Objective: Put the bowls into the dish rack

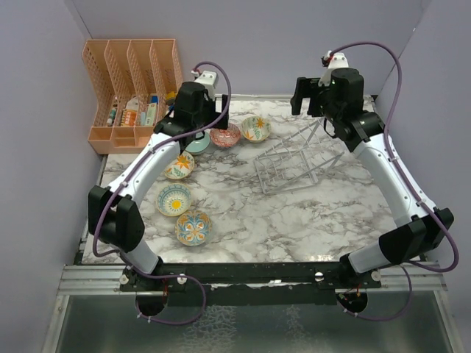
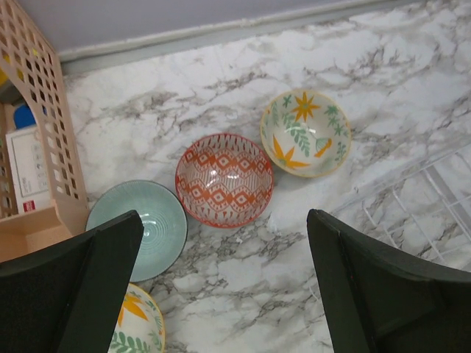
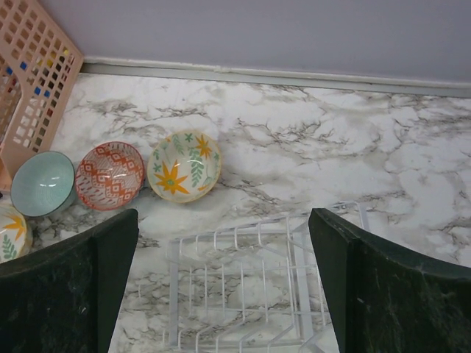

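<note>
Six bowls sit on the marble table's left half. At the back stand a pale teal bowl (image 2: 143, 224), a red-patterned bowl (image 2: 224, 180) and a yellow floral bowl (image 2: 305, 132) in a row. Three more floral bowls (image 1: 179, 166) (image 1: 174, 199) (image 1: 193, 228) run toward the front. The wire dish rack (image 1: 291, 158) stands tilted in the middle right, with no bowls in it. My left gripper (image 2: 224, 220) hangs open above the marble just in front of the red bowl. My right gripper (image 3: 223, 215) is open above the rack's far end (image 3: 243, 279), holding nothing.
An orange slotted organizer (image 1: 132, 88) with small items stands in the back left corner, close to the teal bowl. Purple walls close off the back and both sides. The table's front edge runs along the metal rail (image 1: 243, 276) by the arm bases.
</note>
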`<state>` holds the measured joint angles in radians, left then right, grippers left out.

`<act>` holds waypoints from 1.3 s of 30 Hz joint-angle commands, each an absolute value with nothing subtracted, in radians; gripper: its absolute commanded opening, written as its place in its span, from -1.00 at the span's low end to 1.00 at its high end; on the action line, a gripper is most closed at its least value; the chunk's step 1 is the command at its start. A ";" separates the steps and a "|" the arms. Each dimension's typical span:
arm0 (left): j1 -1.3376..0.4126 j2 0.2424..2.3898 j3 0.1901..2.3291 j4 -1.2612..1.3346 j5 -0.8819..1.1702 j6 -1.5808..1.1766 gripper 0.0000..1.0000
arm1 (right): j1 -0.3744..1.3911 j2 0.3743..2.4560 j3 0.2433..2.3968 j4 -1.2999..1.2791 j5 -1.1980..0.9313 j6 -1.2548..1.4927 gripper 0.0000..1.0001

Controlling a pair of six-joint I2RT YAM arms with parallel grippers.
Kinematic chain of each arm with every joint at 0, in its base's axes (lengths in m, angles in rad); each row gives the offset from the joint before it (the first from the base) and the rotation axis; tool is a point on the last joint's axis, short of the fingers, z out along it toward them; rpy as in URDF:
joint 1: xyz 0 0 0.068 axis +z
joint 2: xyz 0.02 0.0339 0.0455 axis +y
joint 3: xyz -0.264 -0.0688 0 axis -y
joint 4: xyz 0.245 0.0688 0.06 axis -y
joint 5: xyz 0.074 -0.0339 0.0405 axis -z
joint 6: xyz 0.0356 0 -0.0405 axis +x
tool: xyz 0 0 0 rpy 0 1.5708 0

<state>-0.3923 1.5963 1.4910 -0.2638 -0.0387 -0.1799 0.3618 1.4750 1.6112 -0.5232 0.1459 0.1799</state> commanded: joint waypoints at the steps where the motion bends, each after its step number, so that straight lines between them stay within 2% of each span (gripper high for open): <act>1: -0.413 1.605 1.479 -0.381 -0.200 -0.273 0.89 | 0.308 1.482 1.610 -0.548 0.127 0.224 0.99; 6: -0.413 1.525 1.262 -0.324 -0.249 -0.347 0.75 | 0.300 1.467 1.559 -0.535 0.117 0.227 0.99; 13: -0.410 1.517 1.053 -0.217 -0.242 -0.185 0.68 | 0.299 1.492 1.552 -0.528 0.091 0.239 0.99; 19: -0.403 1.570 1.017 -0.164 -0.230 -0.125 0.64 | 0.299 1.502 1.544 -0.524 0.085 0.241 0.99; 23: -0.386 1.643 1.047 -0.176 -0.248 -0.101 0.36 | 0.297 1.502 1.542 -0.525 0.093 0.236 0.99; 32: -0.379 1.677 1.049 -0.196 -0.314 -0.122 0.26 | 0.289 1.492 1.530 -0.522 0.118 0.222 0.99; 37: -0.379 1.690 1.051 -0.198 -0.330 -0.129 -0.16 | 0.288 1.500 1.533 -0.521 0.114 0.225 0.99; 39: -0.379 1.690 1.045 -0.200 -0.345 -0.135 -0.22 | 0.287 1.504 1.537 -0.520 0.114 0.226 0.99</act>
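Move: Back and left of the left hand, far below it, is the flowered bowl by the organizer: about 5 cm back, 14 cm left and 25 cm down. Much the same depth down are its neighbours. The teal bowl is some 5 cm ahead and 9 cm left, the red bowl about 8 cm ahead and 2 cm right, and the dotted bowl 18 cm back and 16 cm left. From the right hand the flowered bowl lies roughly 44 cm left, 2 cm back and 31 cm down. Dropping about 22 cm, and swinging some 8 cm left and 6 cm back, the left hand comes down to the right-hand rim of the flowered bowl. It tips its fingers about 30 degrees further down and narrows them from nearly wide open to under half, one either side of the rim. The right hand, still wide open, sinks about 4 cm over the dish rack, easing 2 cm right. ##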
